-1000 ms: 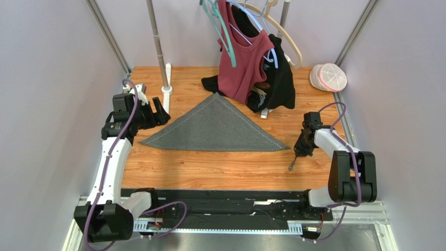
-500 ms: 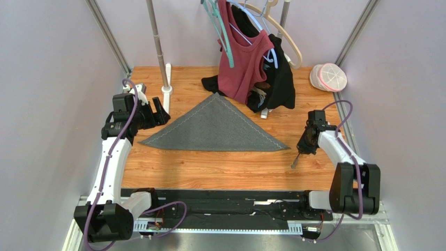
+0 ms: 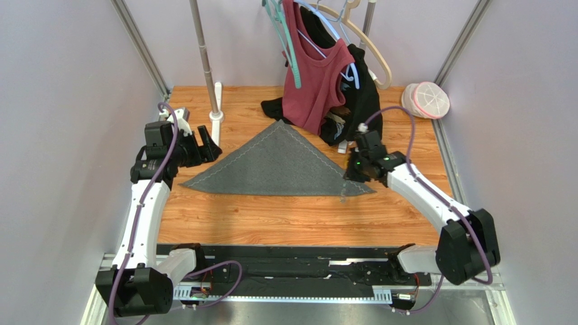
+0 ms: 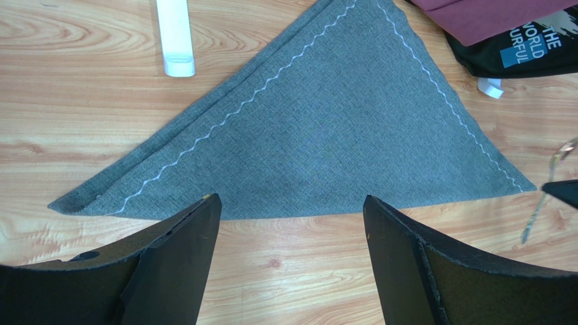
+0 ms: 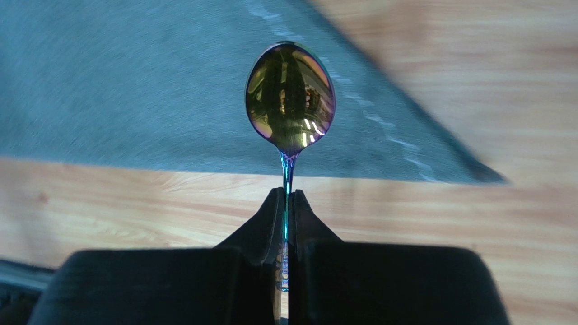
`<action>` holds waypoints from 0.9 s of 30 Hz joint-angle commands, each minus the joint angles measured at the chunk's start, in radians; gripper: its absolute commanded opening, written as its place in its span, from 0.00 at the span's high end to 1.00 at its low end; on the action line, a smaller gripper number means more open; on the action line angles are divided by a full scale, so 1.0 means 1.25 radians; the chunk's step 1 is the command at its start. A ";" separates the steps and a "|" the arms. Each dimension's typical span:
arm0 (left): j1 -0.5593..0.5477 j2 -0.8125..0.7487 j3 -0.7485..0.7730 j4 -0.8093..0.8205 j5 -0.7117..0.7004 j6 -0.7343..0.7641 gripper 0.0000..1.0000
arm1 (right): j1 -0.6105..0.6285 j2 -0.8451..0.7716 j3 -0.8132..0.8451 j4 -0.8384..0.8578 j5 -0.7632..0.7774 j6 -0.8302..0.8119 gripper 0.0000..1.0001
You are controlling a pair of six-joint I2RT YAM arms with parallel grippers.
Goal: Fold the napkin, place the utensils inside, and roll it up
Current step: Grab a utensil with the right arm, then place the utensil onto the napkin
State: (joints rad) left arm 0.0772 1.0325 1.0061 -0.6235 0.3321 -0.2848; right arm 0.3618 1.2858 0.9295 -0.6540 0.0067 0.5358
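The dark grey napkin (image 3: 278,169) lies folded into a triangle on the wooden table, its long edge toward me; it also fills the left wrist view (image 4: 325,135). My right gripper (image 3: 354,172) hovers at the napkin's right corner, shut on the thin handle of the spoon (image 5: 290,98). The gold-bronze bowl points away from the jaws, over the napkin's edge (image 5: 136,81). The spoon's handle (image 4: 536,213) shows at the right edge of the left wrist view. My left gripper (image 3: 207,145) stands open by the napkin's left corner, with nothing between its fingers (image 4: 292,203).
A rack pole on a white base (image 3: 216,115) stands behind the left gripper. A maroon top (image 3: 315,81) and a black garment (image 3: 363,108) hang down onto the table just behind the napkin's tip. A white and pink round object (image 3: 426,99) sits at the back right.
The right gripper closed on the spoon at the table's right side, lifted it and carried it left to the napkin's right corner. The left arm stayed still.
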 commanded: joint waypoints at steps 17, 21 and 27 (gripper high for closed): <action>0.000 -0.036 -0.010 0.025 0.002 0.006 0.14 | 0.333 0.419 0.388 0.079 -0.115 -0.576 1.00; 0.001 -0.037 -0.010 0.025 0.003 0.006 0.14 | 0.363 0.483 0.415 0.040 -0.075 -0.668 1.00; 0.000 -0.034 -0.011 0.026 0.003 0.006 0.14 | 0.409 0.465 0.336 0.157 -0.018 -0.819 1.00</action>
State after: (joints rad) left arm 0.0772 1.0042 0.9936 -0.6170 0.3313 -0.2844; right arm 0.8337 1.8874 1.3819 -0.5541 -0.0639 -0.2996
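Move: Over the napkin's right part, the right hand already holds the spoon; the napkin's middle lies about 24 cm to this hand's left, 7 cm ahead and 10 cm below. The napkin's right corner is roughly 9 cm to the hand's right and 2 cm back; the white rack foot stands some 15 cm ahead and 3 cm left, both also 10 cm below. From the left hand, the napkin's middle is about 20 cm right, 5 cm ahead and 21 cm below. Swinging the pinched spoon left across the folded napkin towards its middle, the right hand travels about 20 cm, fast at first and easing off, and edges about 2 cm forward early on. It sinks some 4.5 cm, mostly late, while the wrist turns about 70 degrees counter-clockwise, bringing the bowl from pointing forward round to the left. The fingers stay shut on the handle. ##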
